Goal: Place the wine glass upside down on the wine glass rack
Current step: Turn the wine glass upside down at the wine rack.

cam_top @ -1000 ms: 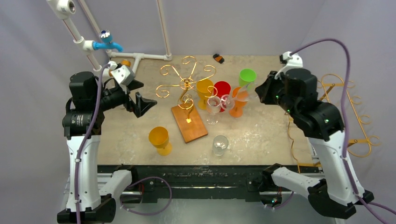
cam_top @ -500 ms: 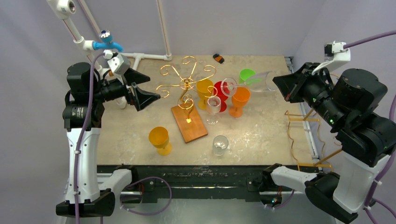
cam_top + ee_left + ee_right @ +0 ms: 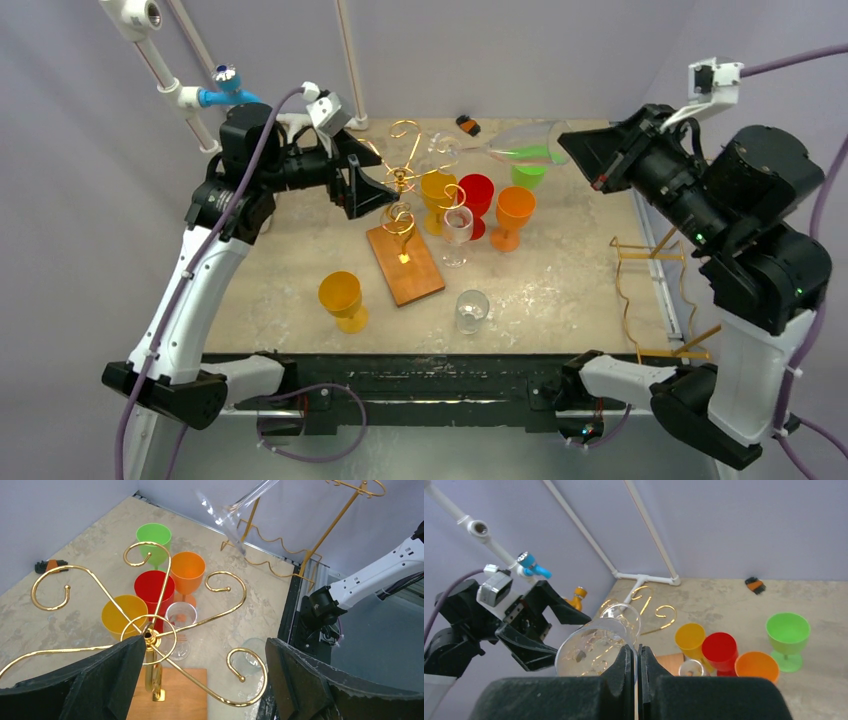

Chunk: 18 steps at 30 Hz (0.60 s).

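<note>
My right gripper (image 3: 578,150) is shut on the rim of a clear wine glass (image 3: 515,141) and holds it on its side in the air. The foot points left toward the gold wire rack (image 3: 400,180), which stands on a wooden base (image 3: 405,265). In the right wrist view the bowl (image 3: 594,647) sits at my shut gripper (image 3: 638,656), with the rack (image 3: 659,612) beyond. My left gripper (image 3: 383,182) is open just above the rack. In the left wrist view the rack hub (image 3: 150,636) lies beside one finger (image 3: 100,680), and the glass (image 3: 235,510) hangs beyond.
Yellow (image 3: 437,188), red (image 3: 476,192), orange (image 3: 515,208) and green (image 3: 529,172) cups and a standing clear wine glass (image 3: 457,226) crowd right of the rack. A yellow goblet (image 3: 341,297) and a clear glass (image 3: 472,309) stand nearer. A second gold rack (image 3: 650,270) lies right.
My right gripper lifted the wine glass off the table and raised it higher, held on its side. My left arm swung right until its open gripper reached the rack's top.
</note>
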{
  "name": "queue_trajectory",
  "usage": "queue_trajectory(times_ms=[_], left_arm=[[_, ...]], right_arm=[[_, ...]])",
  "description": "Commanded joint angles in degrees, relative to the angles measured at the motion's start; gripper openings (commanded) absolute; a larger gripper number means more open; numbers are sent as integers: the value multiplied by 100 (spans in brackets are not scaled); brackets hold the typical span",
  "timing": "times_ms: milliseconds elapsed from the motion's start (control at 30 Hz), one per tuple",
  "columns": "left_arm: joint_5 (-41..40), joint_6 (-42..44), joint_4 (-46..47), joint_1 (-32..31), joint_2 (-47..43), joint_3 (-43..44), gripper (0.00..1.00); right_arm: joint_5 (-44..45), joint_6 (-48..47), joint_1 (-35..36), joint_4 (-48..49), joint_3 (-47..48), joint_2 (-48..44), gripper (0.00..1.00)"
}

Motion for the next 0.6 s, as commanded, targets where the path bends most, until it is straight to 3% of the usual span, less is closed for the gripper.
queue_trajectory(times_ms=[0, 167, 367, 567], left_arm=[[-464, -398, -38, -188, 72, 357, 100], [-487, -636, 152, -284, 57, 256, 100], [-1087, -786, 419, -327, 216, 306, 100], [-1469, -937, 498, -333, 531, 480, 92]], right_arm=[[-582, 380, 6, 1370, -359, 249, 0], [-795, 535, 5, 1904, -657, 337, 0], [-923, 683, 13, 2340, -1060, 336, 0], [-938, 706, 22, 2494, -1120, 345, 0]])
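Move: Just beyond the open left gripper hangs the foot of the wine glass, about 6 cm ahead, 6 cm to the right and 2 cm above that hand. The gold rack's hub sits roughly 5 cm ahead, 1 cm right and 5 cm below it; the yellow goblet some 13 cm ahead, 7 cm right and 24 cm down. The right hand holds the glass by its rim, its foot 10 cm ahead, 8 cm left and 11 cm lower; the left gripper lies about 4 cm ahead, 13 cm left and 13 cm below. Keeping its pinch on the rim, the right hand carries the wine glass forward and left, about 6 cm each way, bringing the stem to the left gripper, then eases to a stop. The left hand, fingers still open, edges 1 cm right, then goes some 3 cm forward towards the stem, turning slightly counter-clockwise; no contact shows. ##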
